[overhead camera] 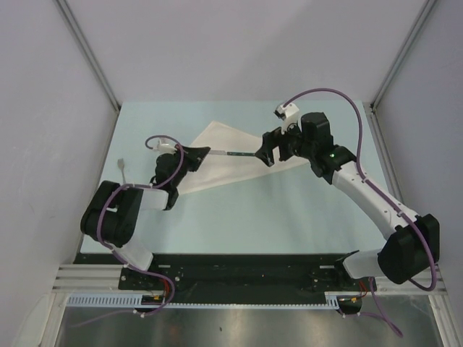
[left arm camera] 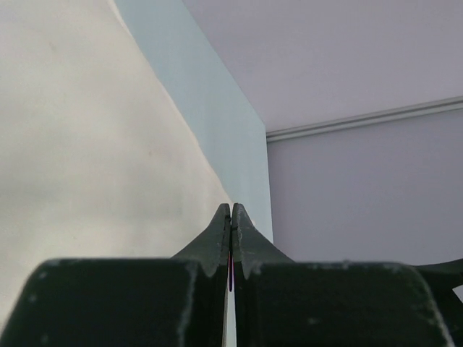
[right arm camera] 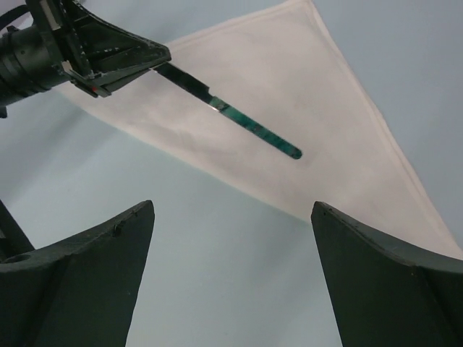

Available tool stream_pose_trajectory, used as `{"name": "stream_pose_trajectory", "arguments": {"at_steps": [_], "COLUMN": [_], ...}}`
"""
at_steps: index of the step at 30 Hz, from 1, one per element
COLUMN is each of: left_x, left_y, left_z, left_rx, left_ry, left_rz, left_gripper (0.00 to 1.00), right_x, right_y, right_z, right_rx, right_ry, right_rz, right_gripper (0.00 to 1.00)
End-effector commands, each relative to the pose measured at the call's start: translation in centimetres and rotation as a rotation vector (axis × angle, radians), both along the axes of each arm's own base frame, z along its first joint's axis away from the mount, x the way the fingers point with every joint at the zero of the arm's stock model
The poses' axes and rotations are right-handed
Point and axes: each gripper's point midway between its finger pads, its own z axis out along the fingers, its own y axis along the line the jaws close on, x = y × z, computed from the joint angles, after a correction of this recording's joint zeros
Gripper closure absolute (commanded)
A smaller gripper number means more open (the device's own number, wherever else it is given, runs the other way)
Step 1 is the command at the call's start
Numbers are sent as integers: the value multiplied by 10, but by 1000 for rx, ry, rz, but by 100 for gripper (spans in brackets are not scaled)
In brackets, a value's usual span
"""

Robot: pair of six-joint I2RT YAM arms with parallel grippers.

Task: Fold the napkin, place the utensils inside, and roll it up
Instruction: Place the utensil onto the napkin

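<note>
The napkin (overhead camera: pixel 221 172) lies folded into a white triangle on the pale blue table (overhead camera: pixel 275 217). My left gripper (overhead camera: pixel 208 152) is shut on the blade of the knife (overhead camera: pixel 235 154). The knife's teal handle sticks out to the right over the cloth. In the right wrist view the knife (right arm camera: pixel 253 130) runs from the left gripper (right arm camera: pixel 160 59) across the napkin (right arm camera: pixel 289 79), and its handle end is free. My right gripper (overhead camera: pixel 265 152) stands open just past the handle tip with nothing between its fingers (right arm camera: pixel 126 238). In the left wrist view the left gripper (left arm camera: pixel 231 211) shows pressed jaws with a thin sliver between them.
A small white object (overhead camera: pixel 121 166) lies near the table's left edge. Grey walls and metal posts (overhead camera: pixel 90 54) close in the table on the left, right and back. Purple cables (overhead camera: pixel 325 92) loop above the right arm.
</note>
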Motion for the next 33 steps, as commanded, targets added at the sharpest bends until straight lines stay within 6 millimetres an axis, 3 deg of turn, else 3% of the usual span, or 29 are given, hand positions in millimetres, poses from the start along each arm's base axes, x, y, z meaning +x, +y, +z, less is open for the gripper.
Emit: {"name": "stream_pose_trajectory", "arguments": {"at_steps": [1,5,7,17,25,33], "left_x": [16,17,16,24,23,27], "left_y": [15,16,18,4,5,5], "left_z": [35,17,-3,-25,-59,-74], "left_rx": [-79,-95,-115,-113,-59,-13], "left_ry": [-143,-117,-65,-46,89,166], "left_rz": [208,231,244,191,200,193], "left_gripper": [100,100,100,100,100,69], "right_x": [-13,-19,-19,-19,-17,-18], "right_y": [6,8,9,8,6,5], "right_z": [16,20,23,28,27,28], "right_rx": [82,111,121,134,128,121], "right_ry": [-12,-7,-12,-20,-20,-25], "right_rz": [48,70,76,82,76,74], "right_gripper": [5,5,5,5,5,5]}}
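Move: The left hand already holds the knife by its blade, the knife's middle about 8 cm to its right and level with it in reach and height. The napkin it is going onto has its middle some 8 cm to the hand's right, 1 cm ahead and 9 cm below. The spoon lies about 36 cm left, 4 cm back and 8 cm down. From the empty right hand the napkin's middle is roughly 6 cm ahead, 16 cm left and 18 cm below. Down goes the left hand with the knife, about 8 cm onto the napkin, after a small forward shift and a counter-clockwise turn of some 10 degrees. Most of the drop comes quickly; it pauses, then sinks the last bit as the fingertips tip down and the fingers begin opening around the blade, to about a quarter. The right hand, open and empty, eases back 1–2 cm and stays. ##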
